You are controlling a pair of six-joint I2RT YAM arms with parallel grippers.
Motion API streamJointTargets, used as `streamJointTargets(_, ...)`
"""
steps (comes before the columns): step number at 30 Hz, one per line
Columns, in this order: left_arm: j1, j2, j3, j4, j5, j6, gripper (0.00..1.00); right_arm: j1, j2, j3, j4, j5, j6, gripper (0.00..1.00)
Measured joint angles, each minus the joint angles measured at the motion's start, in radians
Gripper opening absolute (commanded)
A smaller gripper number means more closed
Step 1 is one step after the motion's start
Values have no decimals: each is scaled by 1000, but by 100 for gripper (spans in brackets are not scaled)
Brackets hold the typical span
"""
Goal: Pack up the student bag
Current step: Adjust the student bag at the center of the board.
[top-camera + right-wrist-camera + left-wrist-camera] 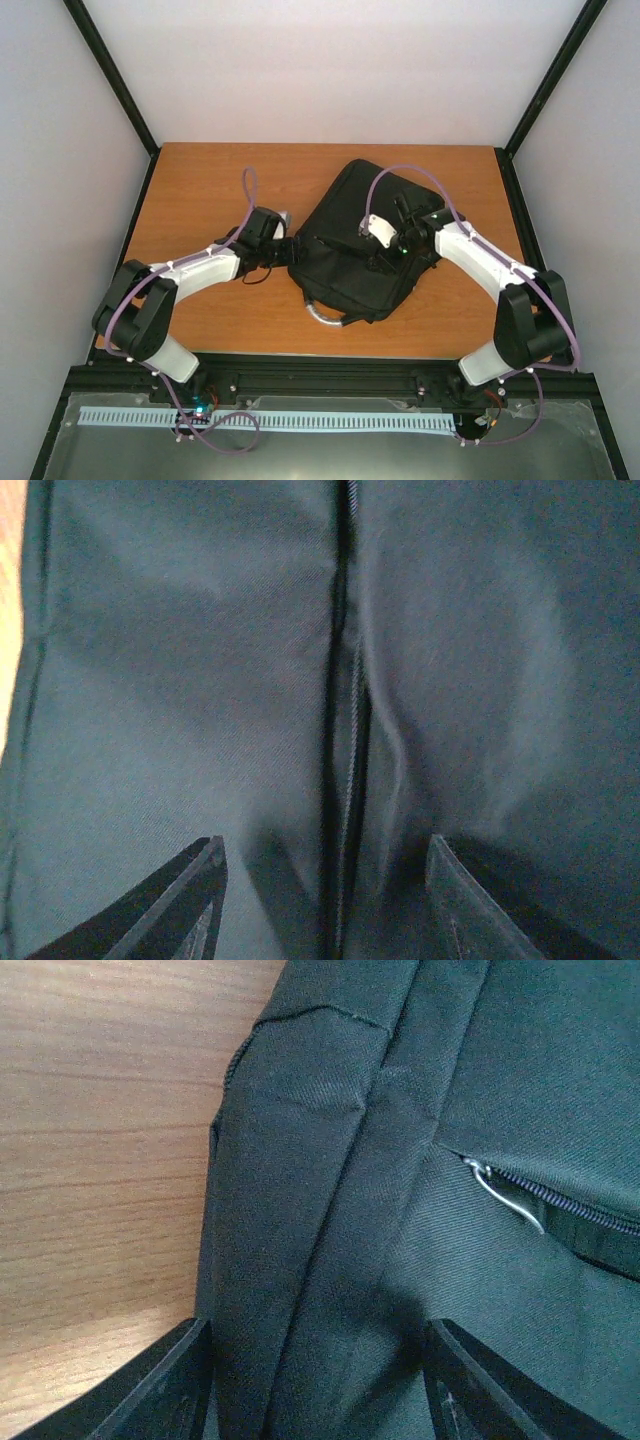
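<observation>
The student bag [345, 215] is a large black fabric backpack lying flat right of the table's middle, its grey loop handle [325, 315] pointing toward me. My left gripper [291, 250] sits at the bag's left edge. In the left wrist view it [318, 1345] is open, with the bag's seamed side [300, 1210] lying between the fingers and a silver zip pull [505, 1195] to the right. My right gripper [385, 255] hovers over the bag's top. In the right wrist view it [325, 850] is open, straddling a zip line [345, 730] that runs straight away from it.
The wooden table [210, 190] shows bare to the left of the bag and along the back. White walls and black frame posts [110, 75] close in both sides. A black rail [330, 365] runs along the near edge between the arm bases.
</observation>
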Motion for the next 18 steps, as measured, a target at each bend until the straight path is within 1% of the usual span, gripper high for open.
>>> streamJointTargets(1, 0, 10, -3, 8, 7, -3, 51, 0, -14, -1, -23, 3, -4, 56)
streamJointTargets(5, 1, 25, -19, 41, 29, -11, 32, -42, -71, 3, -124, -10, -6, 55)
streamJointTargets(6, 1, 25, -25, 52, 31, -11, 28, -69, -76, 15, -151, -16, -6, 54)
streamJointTargets(7, 1, 24, -30, 60, 32, -10, 20, -101, -77, 29, -169, -20, -5, 54)
streamJointTargets(8, 1, 24, -37, 71, 34, -10, 14, -132, -76, 40, -178, -21, -3, 53)
streamJointTargets(9, 1, 24, -44, 80, 38, -16, 11, -176, -75, 55, -183, -18, 0, 53)
streamJointTargets(13, 1, 16, -92, 140, 71, -29, 4, -283, -62, 74, -167, 42, 21, 51)
streamJointTargets(18, -8, -69, -220, 229, 99, -83, 1, -299, 4, 58, -110, 163, 51, 50)
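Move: At the bag's near-left side, the left hand's half-open fingers straddle the edge fold it will take, about 2 cm below and 1 cm nearer the base. The silver zip pull is some 5 cm right and 2 cm ahead of that hand, and the handle 14 cm back and 6 cm right. From the right hand, over the bag's middle with the zip slit some 3 cm straight below, the student bag's right edge lies about 11 cm right, 2 cm ahead and 5 cm lower. Sinking about 2 cm, the left hand shuts its fingers and pinches the fold of the bag's left edge, then draws it back some 3 cm towards the base. Meanwhile the right hand, empty and about half open, backs up a little, arcs some 12 cm to the right and forward over the bag, first rising then sinking 3 cm, turns roughly 25 degrees clockwise, and arrives over the right edge. ##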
